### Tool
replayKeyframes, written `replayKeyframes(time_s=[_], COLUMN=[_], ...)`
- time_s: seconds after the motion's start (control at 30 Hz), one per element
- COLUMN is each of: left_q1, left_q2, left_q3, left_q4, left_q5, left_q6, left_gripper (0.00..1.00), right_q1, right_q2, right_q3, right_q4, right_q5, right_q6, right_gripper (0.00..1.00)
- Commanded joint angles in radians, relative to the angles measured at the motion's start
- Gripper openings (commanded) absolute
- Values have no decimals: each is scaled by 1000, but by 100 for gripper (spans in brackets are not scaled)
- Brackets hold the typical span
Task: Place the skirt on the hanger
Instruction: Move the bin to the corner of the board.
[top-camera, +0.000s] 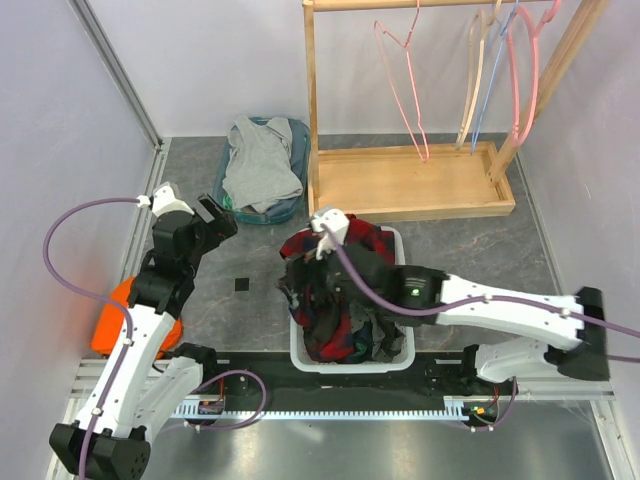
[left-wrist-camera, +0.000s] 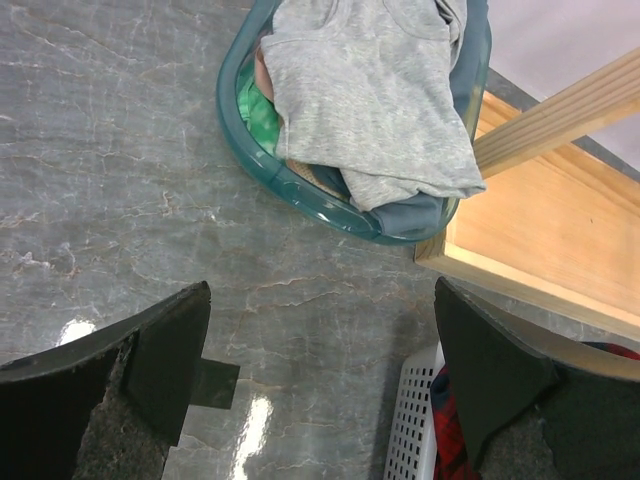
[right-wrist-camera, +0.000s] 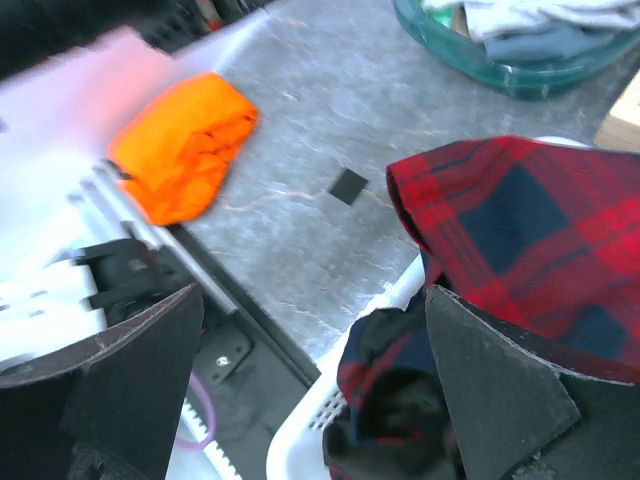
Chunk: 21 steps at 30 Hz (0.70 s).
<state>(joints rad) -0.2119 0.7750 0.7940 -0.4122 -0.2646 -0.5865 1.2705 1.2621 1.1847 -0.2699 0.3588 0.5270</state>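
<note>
The skirt is red and navy plaid and lies bunched in a white basket at the table's front centre. It also shows in the right wrist view and at the edge of the left wrist view. My right gripper is open and empty, over the basket's left rim with the skirt beside its right finger. My left gripper is open and empty, above bare table left of the basket. Several wire hangers hang on the wooden rack at the back right; the nearest is pink.
A teal basket holding a grey garment stands at the back, left of the rack's wooden base. An orange cloth lies at the left edge. A small black square marks the table.
</note>
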Motion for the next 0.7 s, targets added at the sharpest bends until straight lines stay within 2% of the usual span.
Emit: replayKeyframes(time_s=[0.0,0.13,0.27,0.67], left_q1=[-3,-1,-1,-3], left_q2=[-31,-45,-40,-11], left_q3=[44,51,57,63], left_q4=[-50,-66,-73,-80], left_q5=[-33,-59,-76,-59], left_q6=[53,66,68,80], left_gripper=[99,98,98,98], right_q1=[62,76,75,-23], right_q2=[155,281,364,542], right_q3=[111,193,205,173], right_q4=[-48,-155,-207,-216], right_q5=[192,270,348,189], right_q6=[27,113,201,304], right_gripper=[98,98,98,97])
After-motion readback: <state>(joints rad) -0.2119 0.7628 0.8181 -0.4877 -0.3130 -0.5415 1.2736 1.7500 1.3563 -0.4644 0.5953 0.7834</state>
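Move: The right gripper's goal, the left rim of the white bin, lies some 18 cm below it, about 5 cm ahead and 2 cm left. The plaid skirt heaped in the bin is roughly 9 cm ahead and 10 cm right; the board's near left corner is about 18 cm ahead and 2 cm right, and the black square some 12 cm left and 4 cm ahead. From the left gripper, that rim lies about 13 cm back, 12 cm right and 13 cm below. Lower the right gripper about 15 cm towards the bin's left rim, swinging a few centimetres left at the start, then easing forward about 4 cm along the bin's side. Meanwhile roll the hand's left side down some 20 degrees, turn it clockwise nearly as much and tip it down slightly. Keep the fingers wide open, one on each side of the rim. ##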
